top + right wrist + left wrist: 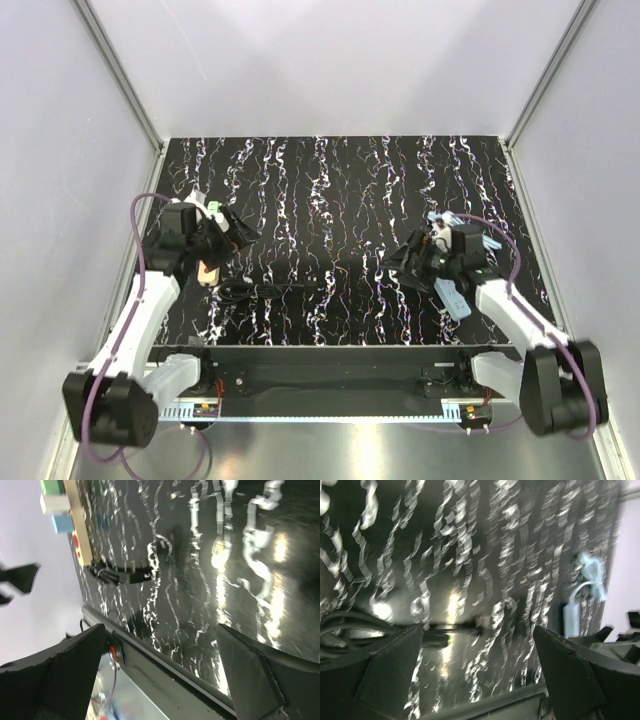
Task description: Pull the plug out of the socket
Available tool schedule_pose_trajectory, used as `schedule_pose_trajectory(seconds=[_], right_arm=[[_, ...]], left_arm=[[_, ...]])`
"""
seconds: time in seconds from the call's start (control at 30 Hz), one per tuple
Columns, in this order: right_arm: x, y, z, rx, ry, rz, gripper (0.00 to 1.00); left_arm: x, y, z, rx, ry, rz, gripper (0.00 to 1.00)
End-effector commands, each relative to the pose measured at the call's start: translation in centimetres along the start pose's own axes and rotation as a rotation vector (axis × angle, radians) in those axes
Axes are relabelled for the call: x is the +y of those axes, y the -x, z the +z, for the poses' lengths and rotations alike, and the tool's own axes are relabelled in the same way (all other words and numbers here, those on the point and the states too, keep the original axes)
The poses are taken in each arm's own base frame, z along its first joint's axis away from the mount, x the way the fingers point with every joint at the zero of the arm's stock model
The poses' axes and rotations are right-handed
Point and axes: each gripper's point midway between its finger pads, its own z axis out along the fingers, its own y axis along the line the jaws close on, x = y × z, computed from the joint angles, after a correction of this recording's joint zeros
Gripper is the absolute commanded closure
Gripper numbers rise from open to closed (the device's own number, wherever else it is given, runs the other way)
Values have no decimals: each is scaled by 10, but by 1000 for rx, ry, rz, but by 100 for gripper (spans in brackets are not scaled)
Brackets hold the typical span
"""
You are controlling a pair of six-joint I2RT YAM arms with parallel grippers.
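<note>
The socket, a narrow beige-tan power strip (80, 527) with red spots, lies at the left of the table. In the top view its near end (207, 272) shows under my left arm. The plug, a small white cube (50, 502), stands on the strip beside a light blue cube (61, 524). A black cord (120, 575) leaves the strip's end. My left gripper (236, 234) hangs open just right of the strip, with only table and black cord showing between its fingers (390, 670). My right gripper (402, 258) is open at mid-right, facing the strip from well away.
A light blue power strip (450, 296) with a blue cord (446, 217) lies under my right arm, and it also shows in the left wrist view (571, 620). The black cord coils (235, 290) near the front left. White walls enclose the black marbled table (330, 200).
</note>
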Motion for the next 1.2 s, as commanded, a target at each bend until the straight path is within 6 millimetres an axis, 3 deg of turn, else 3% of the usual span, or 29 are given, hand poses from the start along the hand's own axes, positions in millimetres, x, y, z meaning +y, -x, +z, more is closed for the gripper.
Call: schedule_pose_trajectory(seconds=[0.0, 0.07, 0.1, 0.13, 0.17, 0.2, 0.23, 0.3, 0.37, 0.4, 0.47, 0.5, 0.53, 0.6, 0.7, 0.73, 0.87, 0.93, 1.0, 1.03, 1.07, 1.1, 1.13, 1.17], right_arm=[[52, 11, 17, 18, 185, -176, 0], [65, -3, 34, 76, 217, -178, 0], [80, 1, 40, 62, 261, -207, 0], [79, -4, 52, 95, 258, -197, 0], [90, -18, 59, 139, 279, -209, 0], [106, -15, 64, 134, 317, -236, 0], [105, -21, 77, 165, 307, -230, 0], [132, -33, 89, 188, 354, -273, 0], [137, -40, 109, 214, 348, -274, 0], [158, -50, 115, 231, 383, -306, 0], [163, -64, 134, 275, 390, -306, 0], [182, -63, 139, 273, 433, -326, 0], [180, -78, 152, 314, 426, -323, 0], [199, -81, 159, 323, 476, -326, 0], [206, -92, 169, 352, 501, -305, 0], [206, -95, 172, 361, 499, -307, 0], [209, -107, 186, 367, 469, -348, 0], [216, -117, 197, 369, 506, -337, 11], [244, -125, 204, 364, 592, -312, 22], [235, -131, 220, 380, 579, -284, 40], [246, -132, 223, 377, 621, -253, 51], [254, -135, 228, 377, 642, -233, 58], [245, -138, 243, 383, 620, -179, 60], [250, -140, 245, 374, 644, -178, 61]], left_arm=[[-2, -8, -8, 131, -105, -13, 1], [4, 15, -17, 25, -81, 15, 1], [6, 22, -22, -17, -60, 31, 1], [12, 33, -28, -80, -6, 48, 1], [15, 38, -34, -101, 28, 57, 1], [20, 39, -36, -113, 60, 54, 1], [28, 44, -38, -139, 105, 45, 1], [35, 46, -39, -146, 138, 47, 1], [47, 49, -38, -145, 197, 69, 1], [49, 55, -40, -159, 221, 82, 1], [69, 64, -47, -190, 346, 117, 1], [74, 68, -47, -193, 376, 135, 8], [84, 75, -52, -224, 439, 150, 10], [95, 79, -50, -207, 498, 183, 14], [98, 86, -52, -186, 538, 219, 18], [107, 88, -51, -183, 587, 227, 19], [108, 95, -37, -132, 577, 298, 25], [105, 100, -27, -110, 557, 323, 29], [99, 113, -26, -102, 557, 366, 32], [100, 115, -24, -89, 563, 372, 33], [104, 114, -20, -58, 573, 374, 32], [101, 118, -20, -58, 572, 376, 32], [103, 118, -17, -51, 580, 371, 32], [103, 119, -15, -48, 579, 362, 32]])
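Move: The blue plug on the socket strip lies about 50 cm left of the right hand, roughly 9 cm ahead and 8 cm lower. The white plug sits some 4 cm beyond the blue plug and 2 cm right of it; the cable coil is about 13 cm nearer the base and 9 cm right of the blue plug. From the left hand, the blue plug is about 9 cm left, 5 cm ahead and 14 cm below. Right hand sweeps some 35 cm left towards the socket strip, half closing; left hand shifts about 14 cm left. ##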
